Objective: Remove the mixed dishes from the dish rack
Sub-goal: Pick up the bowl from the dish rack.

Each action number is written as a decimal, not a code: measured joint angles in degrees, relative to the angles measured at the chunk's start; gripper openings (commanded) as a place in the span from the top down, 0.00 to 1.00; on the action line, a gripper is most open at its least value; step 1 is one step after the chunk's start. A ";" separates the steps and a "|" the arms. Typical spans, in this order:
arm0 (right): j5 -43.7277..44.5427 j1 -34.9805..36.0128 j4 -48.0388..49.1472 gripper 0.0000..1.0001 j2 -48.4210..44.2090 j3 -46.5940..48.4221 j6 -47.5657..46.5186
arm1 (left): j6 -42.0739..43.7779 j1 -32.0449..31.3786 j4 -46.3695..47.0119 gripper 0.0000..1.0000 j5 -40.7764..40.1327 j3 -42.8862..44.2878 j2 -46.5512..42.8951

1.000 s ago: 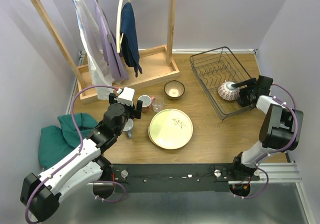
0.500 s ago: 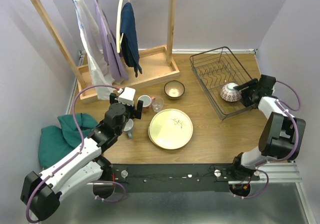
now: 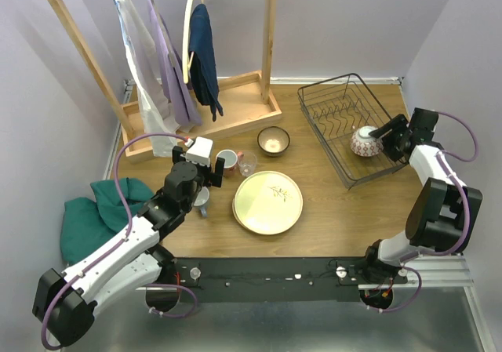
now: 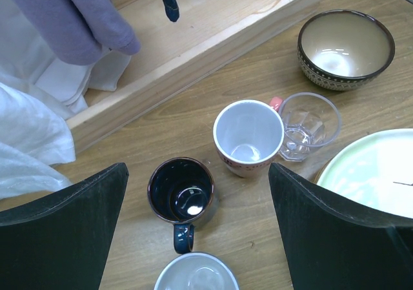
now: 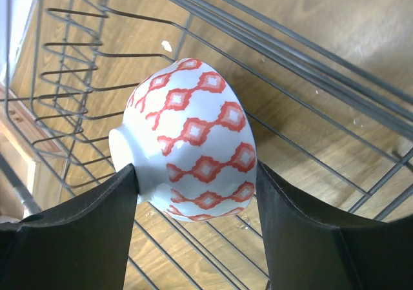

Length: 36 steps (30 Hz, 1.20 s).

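My right gripper (image 5: 193, 193) is shut on a white bowl with red diamond pattern (image 5: 193, 138), held on its side just above the wire floor of the dish rack (image 5: 310, 51). In the top view the bowl (image 3: 365, 141) sits at the rack's (image 3: 333, 109) near right end. My left gripper (image 4: 199, 238) is open and empty above a dark blue mug (image 4: 181, 192). A white mug (image 4: 248, 135), a clear glass (image 4: 308, 123), a dark bowl (image 4: 345, 48) and a cream plate (image 4: 374, 174) stand on the table. A pale cup (image 4: 197, 276) lies under the gripper.
A wooden clothes rack (image 3: 235, 105) with hanging garments stands at the back left, its base close behind the mugs. A green cloth (image 3: 98, 211) lies on the table at the left. Walls close in on both sides.
My right gripper has drawn back toward the right with the patterned bowl, shifting it slightly right inside the rack. The left arm has not moved.
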 measured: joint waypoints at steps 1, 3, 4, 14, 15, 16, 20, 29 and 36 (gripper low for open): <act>-0.02 0.00 -0.22 0.45 -0.28 0.37 -1.05 | 0.00 0.00 -0.02 0.01 0.04 0.00 0.09; -0.07 0.00 -1.01 0.45 -1.22 1.29 -3.54 | 0.00 0.00 0.00 0.01 0.20 0.00 0.31; -0.07 0.11 -1.44 0.45 -1.53 1.64 -4.28 | -0.04 0.00 -0.02 0.01 0.31 0.00 0.44; 2.12 5.55 -4.42 0.45 -5.44 4.72 -16.52 | -0.66 0.00 -0.42 0.01 1.49 0.00 1.88; 2.78 6.47 -4.70 0.45 -5.68 5.09 -17.75 | -0.87 0.00 -0.66 0.01 1.88 0.07 2.03; 3.69 7.30 -4.98 0.45 -5.88 5.46 -19.02 | -1.05 0.02 -0.85 0.01 2.14 0.20 2.14; 7.19 12.70 -5.73 0.45 -7.26 7.02 -24.87 | -2.62 0.02 -3.28 0.01 3.52 3.85 5.31; 13.55 24.85 -4.85 0.44 -12.17 7.39 -38.21 | -6.62 0.04 -9.46 0.01 8.09 16.46 13.73; 15.19 35.08 -0.37 0.45 -17.94 5.70 -50.47 | -10.82 0.04 -14.62 0.01 13.09 24.30 19.10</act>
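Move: The patterned bowl is already pinched in the right hand, its middle some 3 cm to the hand's left. The dark bowl stands about 35 cm left of that hand, nearly level with it and 9 cm lower; the stacked plates lie 37 cm left and 21 cm back, 11 cm lower. From the left hand the patterned bowl is roughly 52 cm to the right, 9 cm ahead and 9 cm below. Still pinching the patterned bowl, the right hand swings 15 cm left and up, turning counter-clockwise; left hand edges right. ##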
